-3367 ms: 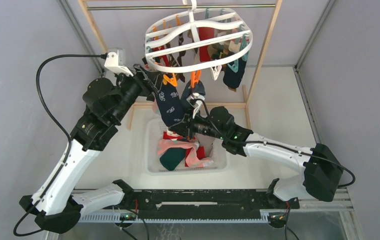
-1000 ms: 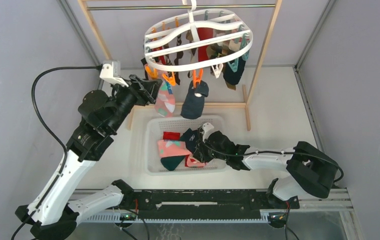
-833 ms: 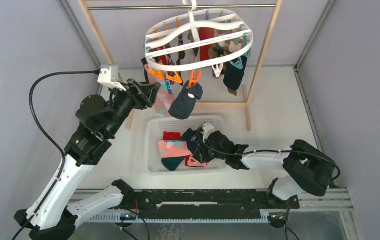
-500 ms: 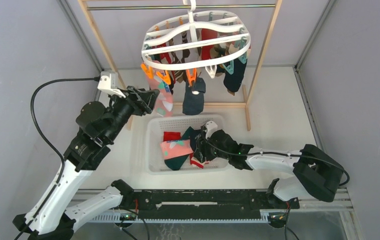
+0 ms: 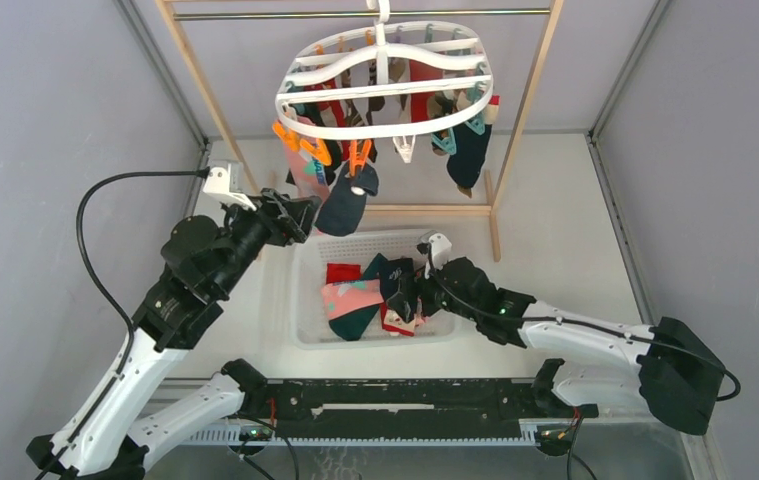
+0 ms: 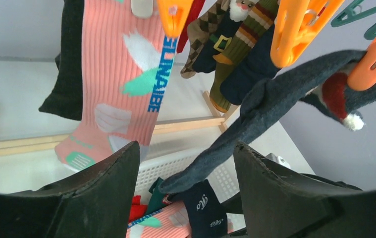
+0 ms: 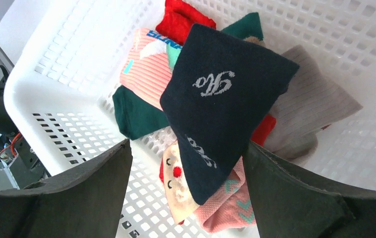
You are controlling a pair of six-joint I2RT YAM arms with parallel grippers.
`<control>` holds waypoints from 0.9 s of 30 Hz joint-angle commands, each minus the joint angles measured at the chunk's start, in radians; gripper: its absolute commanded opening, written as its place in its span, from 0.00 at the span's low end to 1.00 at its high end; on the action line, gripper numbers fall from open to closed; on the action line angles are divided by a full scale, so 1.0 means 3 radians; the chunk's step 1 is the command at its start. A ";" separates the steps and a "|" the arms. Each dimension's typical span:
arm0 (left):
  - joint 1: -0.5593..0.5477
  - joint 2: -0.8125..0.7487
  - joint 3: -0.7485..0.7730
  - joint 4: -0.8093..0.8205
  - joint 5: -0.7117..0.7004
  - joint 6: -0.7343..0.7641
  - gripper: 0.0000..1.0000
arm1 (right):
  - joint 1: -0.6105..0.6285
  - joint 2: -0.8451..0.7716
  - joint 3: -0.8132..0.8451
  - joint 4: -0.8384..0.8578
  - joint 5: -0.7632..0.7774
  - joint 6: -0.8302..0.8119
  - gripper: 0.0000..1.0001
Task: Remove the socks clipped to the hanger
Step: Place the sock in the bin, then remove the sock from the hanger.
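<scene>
The white oval hanger (image 5: 385, 85) hangs from the rod with several socks on orange, teal and white clips. A salmon pink sock (image 6: 121, 84) hangs at its left and a dark blue-grey sock (image 6: 275, 104) on an orange clip (image 6: 299, 29). My left gripper (image 5: 300, 215) is open just below them; the blue-grey sock's toe shows between its fingers without being pinched. My right gripper (image 7: 186, 148) stands open over the basket. Under it a navy sock with white script (image 7: 225, 99) lies loose on the pile.
The white mesh basket (image 5: 300, 300) sits on the table between the arms, holding red, teal, pink and grey socks. The wooden rack's posts (image 5: 525, 110) and floor bar (image 5: 425, 209) frame the hanger. Grey walls close in on both sides.
My right gripper has opened and let the navy sock drop onto the pile in the basket, then drawn back to the right. The left gripper opened wider and came down. The hanger swung left.
</scene>
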State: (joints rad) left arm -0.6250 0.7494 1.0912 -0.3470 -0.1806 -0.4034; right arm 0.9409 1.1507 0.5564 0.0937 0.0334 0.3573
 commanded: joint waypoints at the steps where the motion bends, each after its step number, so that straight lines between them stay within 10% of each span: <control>1: 0.0013 -0.0064 -0.0148 0.0080 -0.0005 -0.0055 0.77 | -0.0017 -0.0213 -0.0029 -0.0021 0.0100 -0.0084 0.88; 27: 0.0014 -0.0045 -0.0413 0.0230 0.0130 -0.0070 0.95 | -0.0697 -0.0782 0.0083 0.0645 -0.0884 0.0199 0.90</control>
State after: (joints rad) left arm -0.6250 0.7376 0.9794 -0.3302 -0.1673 -0.4191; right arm 0.7414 0.8940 0.5228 0.1970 -0.1497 0.3843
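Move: The grey-blue sock hanging from the orange clip has its middle about 6 cm ahead of my left hand, 6 cm to its right and 3 cm above; the hanging pink sock is some 14 cm ahead, 2 cm right, 5 cm up. From my right hand, the grey-blue sock is roughly 10 cm ahead, 11 cm left and 29 cm up, while the black sock already dropped in the bin lies 2 cm ahead, 2 cm left, 9 cm below. Already free of the black sock, my right hand keeps climbing out of the bin by about 9 cm, wide open, drifting a little right, then forward at the end as its fingers tip up some 20 degrees towards level. My left hand sinks about 4 cm beside the hanging grey-blue sock and spreads its fingers from mostly open to nearly full width. ##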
